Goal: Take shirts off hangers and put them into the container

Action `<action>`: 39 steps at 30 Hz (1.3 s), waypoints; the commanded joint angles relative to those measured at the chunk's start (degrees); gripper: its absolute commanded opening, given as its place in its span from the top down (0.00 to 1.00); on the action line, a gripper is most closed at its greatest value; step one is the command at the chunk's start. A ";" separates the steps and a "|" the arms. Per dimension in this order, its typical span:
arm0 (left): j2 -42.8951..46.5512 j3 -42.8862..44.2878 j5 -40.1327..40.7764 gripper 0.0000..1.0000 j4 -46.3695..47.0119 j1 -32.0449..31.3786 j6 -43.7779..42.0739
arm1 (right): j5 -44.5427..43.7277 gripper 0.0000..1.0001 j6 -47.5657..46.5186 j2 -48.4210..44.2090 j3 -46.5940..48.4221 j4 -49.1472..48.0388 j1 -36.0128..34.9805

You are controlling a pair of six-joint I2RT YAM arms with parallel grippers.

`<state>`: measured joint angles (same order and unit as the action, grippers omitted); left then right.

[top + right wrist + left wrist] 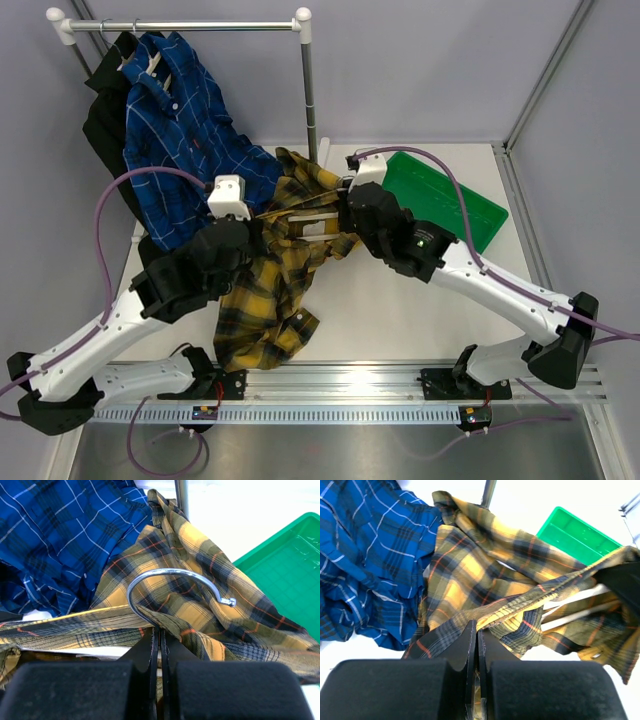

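Note:
The yellow-and-grey plaid shirt is stretched between both grippers above the table, its tail drooping toward the near edge. My left gripper is shut on a fold of this shirt. My right gripper is shut on the neck of its white hanger, and the metal hook curves up from the jaws. The blue checked shirt and the black shirt hang on the rail. The green container lies to the right.
The metal rail with white caps spans the back left, and its upright post stands just behind the plaid shirt. Grey walls close in the sides. An aluminium mounting rail runs along the near edge.

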<state>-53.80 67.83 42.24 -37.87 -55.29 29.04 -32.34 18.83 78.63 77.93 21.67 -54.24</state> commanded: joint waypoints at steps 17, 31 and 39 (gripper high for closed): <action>3.26 -2.35 5.93 1.00 0.24 5.28 -2.31 | -7.83 1.00 -0.72 -7.79 -2.52 -0.05 0.62; 0.19 -0.33 -14.90 0.63 7.28 2.82 -0.65 | -6.51 1.00 -0.37 -4.98 -1.82 -0.57 0.63; -1.13 0.72 -16.66 0.29 7.81 0.01 1.02 | -6.51 1.00 -0.20 -4.28 -1.73 -0.67 0.63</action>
<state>-54.50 65.71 27.20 -33.26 -54.04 28.69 -35.99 18.63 74.26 75.29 23.07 -53.98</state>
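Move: The yellow-black shirt's edge is already pinched in the left fingers and stretched to the right hand, which holds the hanger hook. The hanger's white body lies about 10 cm right of the left hand, 2 ahead and 5 below; the blue shirt, roughly 12 left and 15 ahead. From the right hand, the hanger body is some 5 cm left, 5 back and 5 below; the green container, about 22 right, 12 ahead and 27 down. The shirt edge, still pinched in the left fingers, is drawn about 2 cm further left while the right hand, keeping the hook, pulls slightly back, up and right. Then the left fingers open wide and that hand swings about 7 cm right towards the hanger, turning some 15 degrees clockwise; the right hand eases a couple of centimetres farther right and slightly down. ##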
